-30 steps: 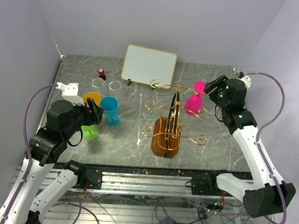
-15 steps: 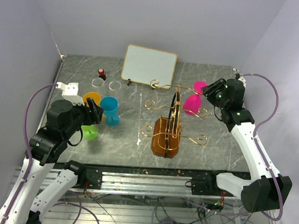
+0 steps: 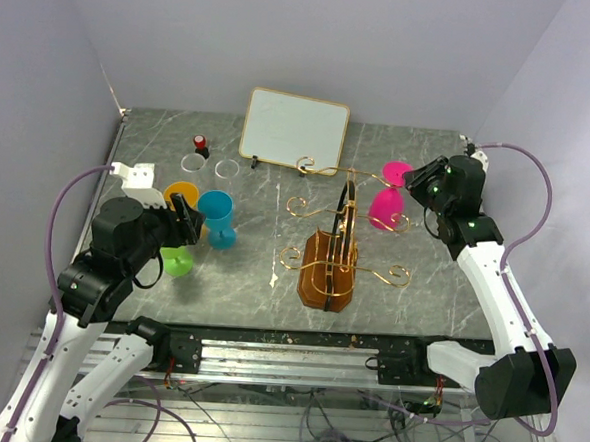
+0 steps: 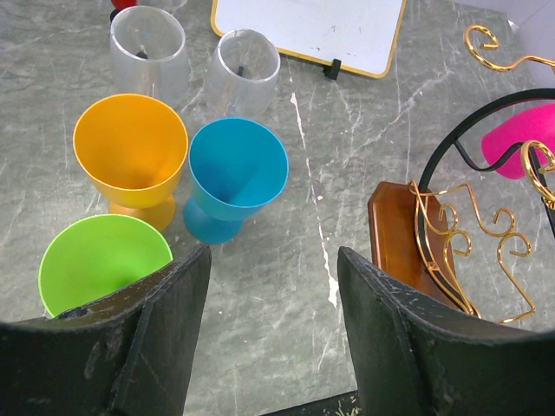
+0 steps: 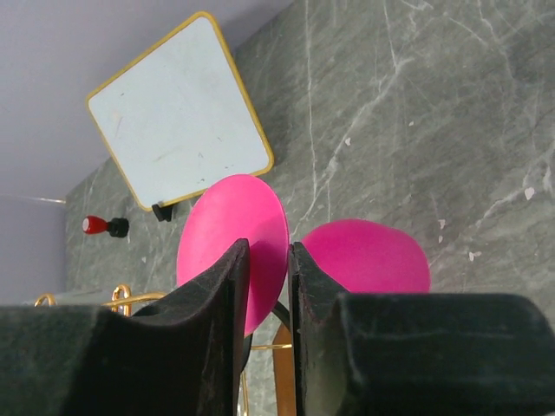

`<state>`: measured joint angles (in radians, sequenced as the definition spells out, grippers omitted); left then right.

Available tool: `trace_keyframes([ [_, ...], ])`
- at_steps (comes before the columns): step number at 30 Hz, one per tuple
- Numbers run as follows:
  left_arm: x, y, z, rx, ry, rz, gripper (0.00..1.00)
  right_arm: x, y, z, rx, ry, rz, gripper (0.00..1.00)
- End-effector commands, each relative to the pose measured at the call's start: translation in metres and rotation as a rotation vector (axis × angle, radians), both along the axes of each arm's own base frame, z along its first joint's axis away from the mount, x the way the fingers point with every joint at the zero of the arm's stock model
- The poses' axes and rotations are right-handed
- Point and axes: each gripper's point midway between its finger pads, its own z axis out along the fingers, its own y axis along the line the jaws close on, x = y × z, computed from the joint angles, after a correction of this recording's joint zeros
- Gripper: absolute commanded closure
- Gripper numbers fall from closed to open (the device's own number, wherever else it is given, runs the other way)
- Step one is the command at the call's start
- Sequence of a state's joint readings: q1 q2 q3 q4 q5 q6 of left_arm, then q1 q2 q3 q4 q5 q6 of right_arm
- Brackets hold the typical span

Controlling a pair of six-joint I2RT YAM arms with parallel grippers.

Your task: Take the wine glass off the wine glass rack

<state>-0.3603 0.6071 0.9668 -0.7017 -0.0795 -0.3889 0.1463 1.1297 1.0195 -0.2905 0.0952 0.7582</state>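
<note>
The pink wine glass hangs upside down on the right gold arm of the brown violin-shaped wine glass rack. My right gripper is at its round foot. In the right wrist view the fingers stand close together with the rim of the wine glass's foot between them, and the bowl shows beyond the right finger. My left gripper hovers open over bare table at the left, with the rack to its right.
A white framed board stands at the back. Left of the rack are a blue cup, an orange cup, a green cup, two clear cups and a small red-capped item.
My right gripper has moved a little down onto the glass's foot and its fingers have narrowed around the rim. The left arm has not moved.
</note>
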Motion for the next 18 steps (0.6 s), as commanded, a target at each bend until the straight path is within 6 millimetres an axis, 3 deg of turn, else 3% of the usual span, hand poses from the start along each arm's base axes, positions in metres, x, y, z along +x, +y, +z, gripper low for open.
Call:
trace_keyframes([
  [1, 0.002, 0.001, 0.008, -0.01, -0.041, 0.0, 0.3, -0.006, -0.007, -0.015, -0.06, 0.06, 0.008, 0.82],
  [7, 0.001, 0.004, 0.008, -0.01, -0.039, 0.013, 0.3, -0.006, -0.001, -0.019, 0.0, 0.072, 0.005, 1.0],
  [18, 0.002, 0.002, 0.009, -0.011, -0.041, 0.005, 0.3, -0.003, -0.003, -0.003, 0.02, 0.091, -0.026, 1.0],
])
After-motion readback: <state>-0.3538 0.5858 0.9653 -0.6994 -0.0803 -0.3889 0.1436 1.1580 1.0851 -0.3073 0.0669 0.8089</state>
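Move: The right hand has its nearly closed fingers at the right rim of the pink wine glass's foot, whose middle lies about 3 cm to the left, 1 cm ahead and level in height; the bowl hangs roughly 11 cm below, some 2 cm left. The rack's empty middle hook is about 10 cm back and 2 cm left, the rack's body 14 cm left and 9 back. From the left hand the foot is about 45 cm right, 16 ahead. Rising about 2 cm with barely any drift forward or left, the right hand shuts its fingers from roughly a quarter open to closed and pinches the rim of the upside-down pink glass's foot between the pads. The wrist keeps its forward-and-down slant almost unchanged. ##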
